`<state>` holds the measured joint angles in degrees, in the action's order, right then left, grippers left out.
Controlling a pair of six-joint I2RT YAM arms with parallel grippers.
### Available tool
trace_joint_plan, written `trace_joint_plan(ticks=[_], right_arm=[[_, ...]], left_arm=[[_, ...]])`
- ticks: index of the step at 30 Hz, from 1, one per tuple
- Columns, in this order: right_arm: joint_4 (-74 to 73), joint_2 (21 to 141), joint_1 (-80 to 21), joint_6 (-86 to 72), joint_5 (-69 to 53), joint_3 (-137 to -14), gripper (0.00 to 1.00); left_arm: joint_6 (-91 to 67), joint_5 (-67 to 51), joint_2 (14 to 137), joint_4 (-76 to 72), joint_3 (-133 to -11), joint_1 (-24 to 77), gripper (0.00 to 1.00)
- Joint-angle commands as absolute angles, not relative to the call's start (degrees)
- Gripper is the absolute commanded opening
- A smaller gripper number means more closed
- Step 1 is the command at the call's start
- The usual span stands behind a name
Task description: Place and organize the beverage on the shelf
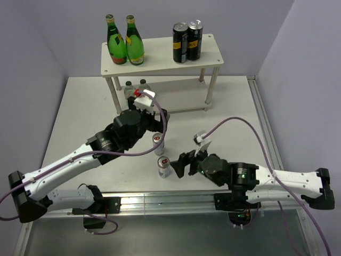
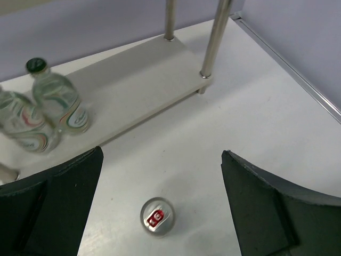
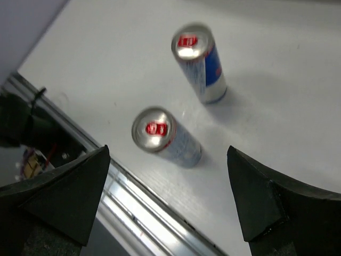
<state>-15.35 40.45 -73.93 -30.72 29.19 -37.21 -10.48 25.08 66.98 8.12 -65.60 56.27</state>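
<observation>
The cream-white shelf stands at the back. Two black cans are on its top board, and two clear green-capped bottles on its lower board; the bottles also show in the left wrist view. Two slim silver cans stand on the table. My left gripper hovers open above the farther can, which shows from above between the spread fingers. My right gripper is open just right of the nearer can, and its wrist view holds both the nearer can and the farther one. Neither gripper holds anything.
Two tall green glass bottles with yellow labels stand on the left of the top board. A metal rail runs along the table's near edge, close to the nearer can. Shelf legs stand at the lower board's right end.
</observation>
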Motion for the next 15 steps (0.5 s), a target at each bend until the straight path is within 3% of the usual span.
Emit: trace_joint_plan(ticks=[1,15], right_arm=[[-16.1,42.6,-80.2,-39.4,36.1,-33.8,0.98],[-3.5,60.5,-84.3,-44.5,39.9,-29.3,0.98]], left_arm=[[-14.5,31.1,62.1,8.8,-62.9,57.1,0.99],[-16.7,31.8,54.7,10.2,-54.8,57.9,0.99]])
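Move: The near silver can stands about 8 cm to the right hand's left, roughly 2 cm nearer the base, with its middle some 16 cm below the open fingers. The far silver can is about 8 cm ahead and 10 cm left of that hand, equally far down. From the empty left hand, the near can lies around 15 cm back, 2 cm to the right and 27 cm below. Still clear of everything, the open right hand drops about 12 cm towards the near silver can, drawing back some 3 cm early on and easing slightly left, fingers tipping about 15 degrees further down. The left hand, also open and empty, drifts about 5 cm left, sinking and backing a little, away from the front of the shelf. ##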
